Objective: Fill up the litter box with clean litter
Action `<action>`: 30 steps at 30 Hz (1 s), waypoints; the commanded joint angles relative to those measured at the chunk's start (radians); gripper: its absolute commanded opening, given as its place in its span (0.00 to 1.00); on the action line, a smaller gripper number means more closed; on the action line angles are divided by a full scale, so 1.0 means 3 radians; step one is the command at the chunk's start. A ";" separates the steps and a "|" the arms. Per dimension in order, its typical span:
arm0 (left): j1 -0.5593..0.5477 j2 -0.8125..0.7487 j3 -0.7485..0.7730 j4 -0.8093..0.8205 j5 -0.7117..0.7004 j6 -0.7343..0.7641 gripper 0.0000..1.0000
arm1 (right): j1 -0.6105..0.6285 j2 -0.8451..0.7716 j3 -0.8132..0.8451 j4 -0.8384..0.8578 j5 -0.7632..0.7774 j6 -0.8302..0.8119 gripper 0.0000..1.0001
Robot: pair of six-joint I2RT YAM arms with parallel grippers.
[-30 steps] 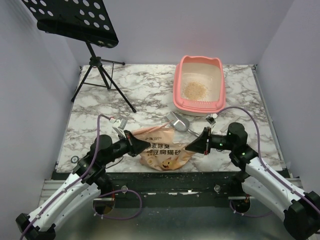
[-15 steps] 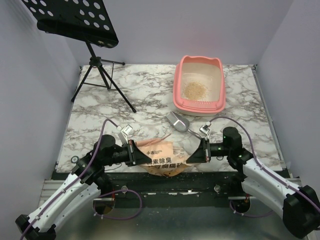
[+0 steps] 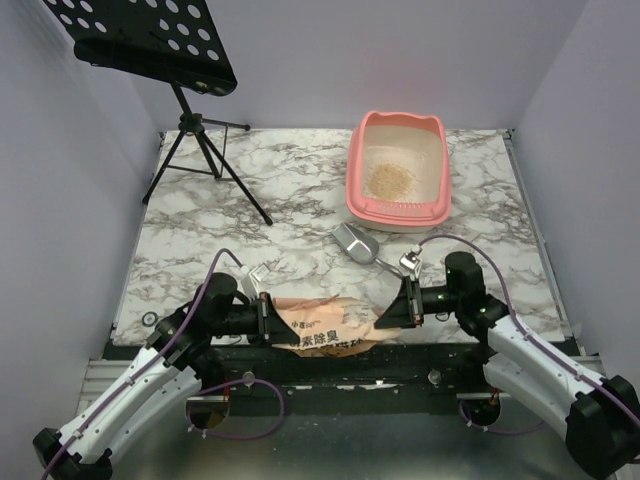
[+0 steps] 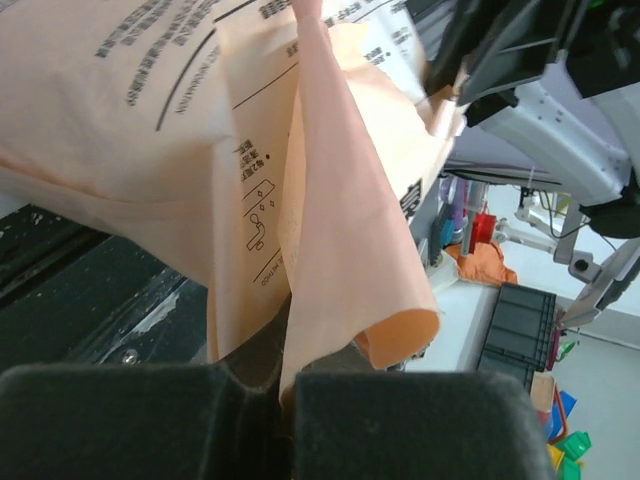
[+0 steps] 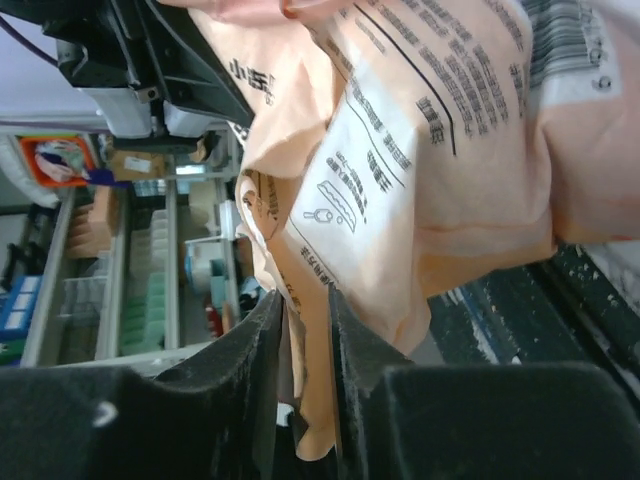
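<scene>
The pink litter box [image 3: 352,195] stands at the back right of the marble table, with a small pile of tan clean litter [image 3: 388,179] inside. The orange-tan printed bag [image 3: 318,325] sags across the table's near edge between both grippers. My left gripper [image 3: 268,318] is shut on the bag's left fold [image 4: 330,230], which is pinched between its jaws [image 4: 285,375]. My right gripper [image 3: 393,312] is at the bag's right end. Its jaws [image 5: 305,320] stand a little apart, and a fold of the bag [image 5: 420,180] hangs loosely between them.
A grey metal scoop [image 3: 356,242] lies on the table between the bag and the litter box. A black music stand on a tripod [image 3: 200,150] occupies the back left. Scattered granules lie on the dark rail [image 3: 400,352] below the table's front edge.
Both arms have drawn back and down towards the near edge, so the bag has dropped lower and flatter. The right jaws have parted slightly; the left grip is unchanged.
</scene>
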 commanded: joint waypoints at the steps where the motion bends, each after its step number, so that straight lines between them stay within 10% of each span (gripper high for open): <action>1: 0.0004 0.0056 -0.0045 -0.0462 0.0086 0.0096 0.00 | -0.0014 0.0006 0.0619 -0.1012 0.0433 -0.0990 0.38; 16: 0.0009 0.0214 0.0251 -0.0462 -0.0487 0.0009 0.00 | 0.0777 0.0736 0.2420 -0.2175 0.1259 -0.2914 0.48; 30: 0.0019 0.0383 0.0308 -0.0400 -0.0492 -0.0017 0.00 | 0.2046 0.0895 0.2324 -0.2151 0.1989 -0.3835 0.50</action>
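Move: The litter bag's right end is still between the right hand's fingers, which are already parting; the bag's middle lies about 11 cm to that hand's left, 1 cm ahead and 4 cm below. The scoop lies some 22 cm ahead of the right hand, 2 cm left and 8 cm below; the litter box is about 45 cm ahead, 5 cm right and 3 cm below. From the left hand, the bag's middle is roughly 10 cm right, 1 cm ahead and 4 cm lower. The bag's right end is let go as the right fingers open to about half; that hand swings up and forward, then left, back and partly down over the bag, ending some 7 cm left of and above its start, rolled about 60 degrees and pointing more downward, fingers open. The left hand keeps its pinch on the left end, dipping slightly, then easing about 2 cm forward. ##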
